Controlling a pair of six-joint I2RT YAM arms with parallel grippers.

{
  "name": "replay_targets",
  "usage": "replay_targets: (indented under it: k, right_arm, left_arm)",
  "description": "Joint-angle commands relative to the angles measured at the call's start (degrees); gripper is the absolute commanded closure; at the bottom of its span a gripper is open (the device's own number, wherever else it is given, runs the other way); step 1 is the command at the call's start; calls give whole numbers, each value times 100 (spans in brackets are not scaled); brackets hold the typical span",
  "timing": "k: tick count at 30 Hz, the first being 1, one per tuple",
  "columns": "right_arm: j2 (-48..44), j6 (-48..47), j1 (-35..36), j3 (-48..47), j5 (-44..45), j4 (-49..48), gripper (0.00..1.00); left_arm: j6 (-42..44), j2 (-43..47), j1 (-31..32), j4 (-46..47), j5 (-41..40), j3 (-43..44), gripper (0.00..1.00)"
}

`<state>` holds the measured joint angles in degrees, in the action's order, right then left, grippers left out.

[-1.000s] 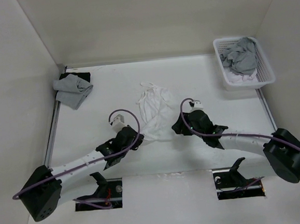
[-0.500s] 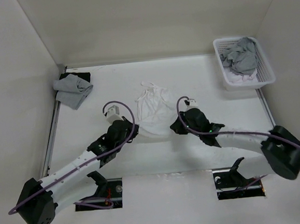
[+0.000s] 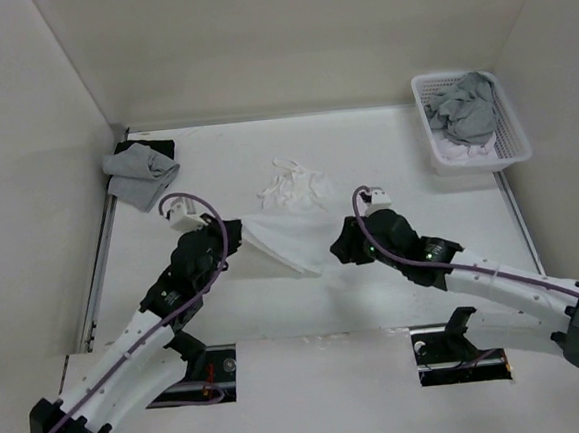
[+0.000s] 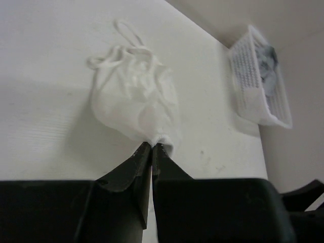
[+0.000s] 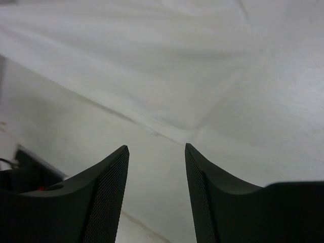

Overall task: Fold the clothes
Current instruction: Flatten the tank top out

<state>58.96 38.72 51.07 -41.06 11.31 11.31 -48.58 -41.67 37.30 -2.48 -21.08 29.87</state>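
Note:
The clothes (image 3: 276, 240), one plain white garment, lie at mid-table. One part is drawn out in a flat sheet and the rest is bunched with its cord loops (image 3: 292, 189) farther back. My left gripper (image 3: 228, 224) is shut on the sheet's left edge. The left wrist view shows the black jaws of the left gripper (image 4: 152, 145) pinched on a fold of the garment (image 4: 134, 96). My right gripper (image 3: 335, 247) stands open just right of the sheet's near corner. In the right wrist view the right gripper (image 5: 156, 149) holds nothing, and the fabric (image 5: 152, 61) spreads beyond its fingertips.
A white lattice basket (image 3: 508, 119) with grey cloth (image 3: 467, 107) in it stands at the back right, also seen as the basket (image 4: 253, 86) in the left wrist view. A folded grey cloth (image 3: 141, 174) lies at the back left. White walls close in on three sides.
My left gripper has moved left and back with the garment's edge, drawing the fabric out into a sheet. My right gripper has come off the fabric and stands open beside its near corner.

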Motion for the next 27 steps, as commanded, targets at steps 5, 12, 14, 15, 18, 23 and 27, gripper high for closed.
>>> replay_targets:
  k: [5,12,14,15,18,23,27]
  right_arm:
    - [1458,373,-321,547,-305,-1225,50]
    - [3409,610,-804,55,-401,-3379,47]
    - [3875,785,-980,-121,-524,-3626,48]
    - [4078,925,-1059,-200,-586,-3740,50]
    - [4509,1190,-1209,-455,-796,-3996,66]
    - [3732,1121,-1236,-317,-456,-3891,97]
    - [1633,603,-1174,106,-94,-2673,97]
  left_arm:
    - [-231,722,-1342,-719,578,-780,100]
    - [-240,573,-1740,-210,1176,-816,99]
    - [-196,467,-1661,-86,1220,-737,99]
    - [-179,432,-1617,-34,1220,-693,99]
    - [-117,362,-1476,168,1194,-553,99]
    - [-38,282,-1344,336,1141,-122,100]
    - [15,423,-1265,380,887,150,100]
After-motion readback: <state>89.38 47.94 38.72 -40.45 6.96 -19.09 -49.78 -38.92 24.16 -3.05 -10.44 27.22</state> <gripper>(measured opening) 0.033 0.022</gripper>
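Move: The open right hand is after the white tank top's right side edge, about 12 cm ahead, 4 cm to its left and 14 cm below. The near hem corner lies some 3 cm ahead, 5 cm left and just as low; the bunched straps are roughly 24 cm ahead and 9 cm left, also on the table. From the shut left hand, which already holds the left hem corner in the air, that side edge is about 21 cm right, 7 cm ahead and 17 cm down. Straight down some 13 cm goes the open right hand, then forward about 12 cm low over the tank top, closing on its right side edge and lifting it about 5 cm as it starts back. The left hand keeps its pinch on the hem corner, dips about 6 cm while swinging left, drifts back right and rises again. ##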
